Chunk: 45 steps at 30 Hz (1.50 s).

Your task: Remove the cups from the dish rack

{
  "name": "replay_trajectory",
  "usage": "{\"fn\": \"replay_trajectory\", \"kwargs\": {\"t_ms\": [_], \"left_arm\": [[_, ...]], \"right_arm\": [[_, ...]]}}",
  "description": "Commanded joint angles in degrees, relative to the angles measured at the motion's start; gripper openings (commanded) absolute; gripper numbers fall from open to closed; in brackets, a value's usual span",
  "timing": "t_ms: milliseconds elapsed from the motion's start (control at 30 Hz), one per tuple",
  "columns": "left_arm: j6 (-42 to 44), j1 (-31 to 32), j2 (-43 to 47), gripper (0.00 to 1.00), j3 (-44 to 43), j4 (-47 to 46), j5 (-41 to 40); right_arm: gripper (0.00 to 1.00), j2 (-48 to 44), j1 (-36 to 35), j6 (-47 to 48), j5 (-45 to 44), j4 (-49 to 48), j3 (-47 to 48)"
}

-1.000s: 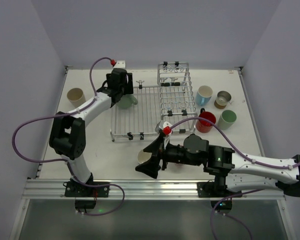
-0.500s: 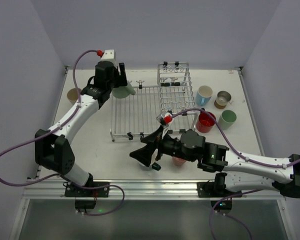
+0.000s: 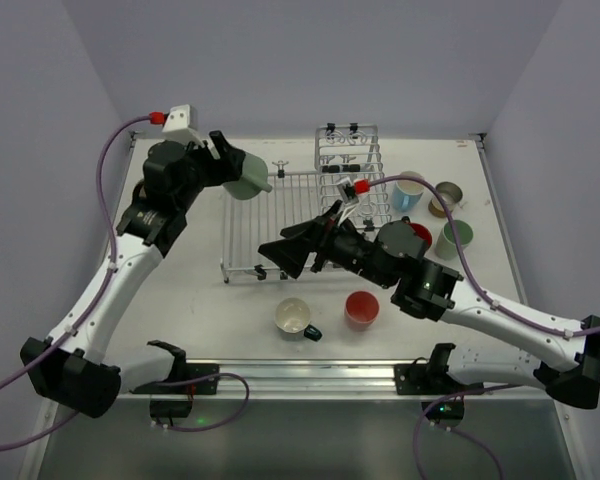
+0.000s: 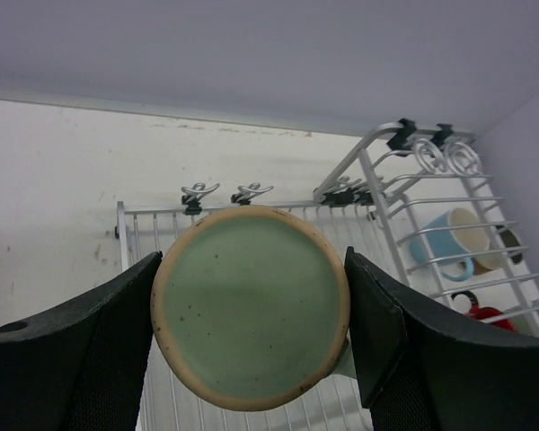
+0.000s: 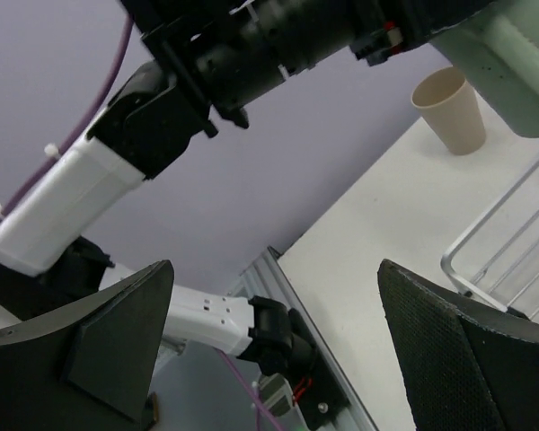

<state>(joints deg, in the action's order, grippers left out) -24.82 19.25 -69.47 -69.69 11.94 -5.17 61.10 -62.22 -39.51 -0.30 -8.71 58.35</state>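
My left gripper (image 3: pixel 238 175) is shut on a sage green mug (image 3: pixel 252 186) and holds it in the air over the back left corner of the dish rack (image 3: pixel 270 225). In the left wrist view the mug's round base (image 4: pixel 251 305) sits between both fingers. My right gripper (image 3: pixel 280 254) is open and empty, raised over the rack's front edge; its wrist view shows wide-apart fingers (image 5: pixel 99 350). A cream mug (image 3: pixel 293 316) and a pinkish-red cup (image 3: pixel 361 307) stand on the table in front of the rack.
Right of the rack's raised section (image 3: pixel 350 165) stand a light blue cup (image 3: pixel 410 190), a tan cup (image 3: pixel 446 197), a green cup (image 3: pixel 455 238) and a red cup (image 3: pixel 417 234), partly hidden by the right arm. A beige cup (image 5: pixel 449 109) stands at the far left.
My left arm has lifted the green mug up and to the left, off the rack. My right gripper has moved away from the cream mug on the table and risen toward the rack.
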Motion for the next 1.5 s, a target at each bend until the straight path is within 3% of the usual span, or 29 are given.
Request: {"fn": "replay_trajectory", "kwargs": {"t_ms": [0, 167, 367, 800, 1233, 1367, 1400, 1467], "left_arm": [[-3.92, -0.35, 6.97, 0.06, -0.53, -7.55, 4.20], [-6.38, -0.35, 12.07, 0.02, -1.06, -7.73, 8.50], [-9.37, -0.35, 16.29, 0.00, -0.71, -9.31, 12.81], [-16.58, -0.35, 20.43, 0.00, 1.31, -15.90, 22.30], [-22.72, -0.35, 24.82, 0.00, 4.56, -18.45, 28.19], [-25.10, -0.35, 25.96, 0.00, 7.11, -20.91, 30.04], [-25.45, -0.35, 26.66, 0.00, 7.55, -21.08, 30.04], [-25.54, -0.35, 27.28, 0.00, 8.69, -21.87, 30.13]], "right_arm": [[0.97, 1.47, 0.60, -3.29, -3.39, -4.47, 3.26], [0.94, 2.09, 3.75, -6.36, -6.56, -6.93, 4.84], [0.99, 4.55, 8.94, -11.81, -2.87, -7.11, 7.22], [0.99, 11.49, 11.59, -17.97, 6.19, -11.77, 11.17], [0.89, 15.18, 13.26, -18.41, 18.83, -30.04, 10.82], [0.76, 15.89, 13.35, -20.17, 19.72, -34.17, 10.47], [0.60, 15.98, 13.35, -20.87, 19.81, -34.79, 10.12], [0.39, 15.98, 13.35, -22.19, 20.07, -36.63, 9.60]]}}
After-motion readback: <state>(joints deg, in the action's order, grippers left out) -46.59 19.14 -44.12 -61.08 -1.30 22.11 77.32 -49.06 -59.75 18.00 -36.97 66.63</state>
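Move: The light green mug, already held in the left gripper, lies from the empty right hand about 21 cm ahead, 9 cm to the left and 7 cm lower. The right gripper it is brought to is some 21 cm back, 12 cm right and 5 cm above the left hand. From the right hand, the rack's open tray is about 22 cm ahead, 4 cm left and 34 cm down; the teal mug is nearly straight below (31 cm), 1 cm right; the pink cup is 1 cm ahead, 17 cm right, equally low. The green mug, kept in the left grip, is drawn back about 16 cm and up 14 cm towards the right hand, while the left wrist turns clockwise, tips up and rolls. The right hand rises throughout, going forward first, then easing slightly back and left; its wrist rolls some 20 degrees, and late on its fingers close to about half, astride the mug's rim with one finger inside the mouth. ##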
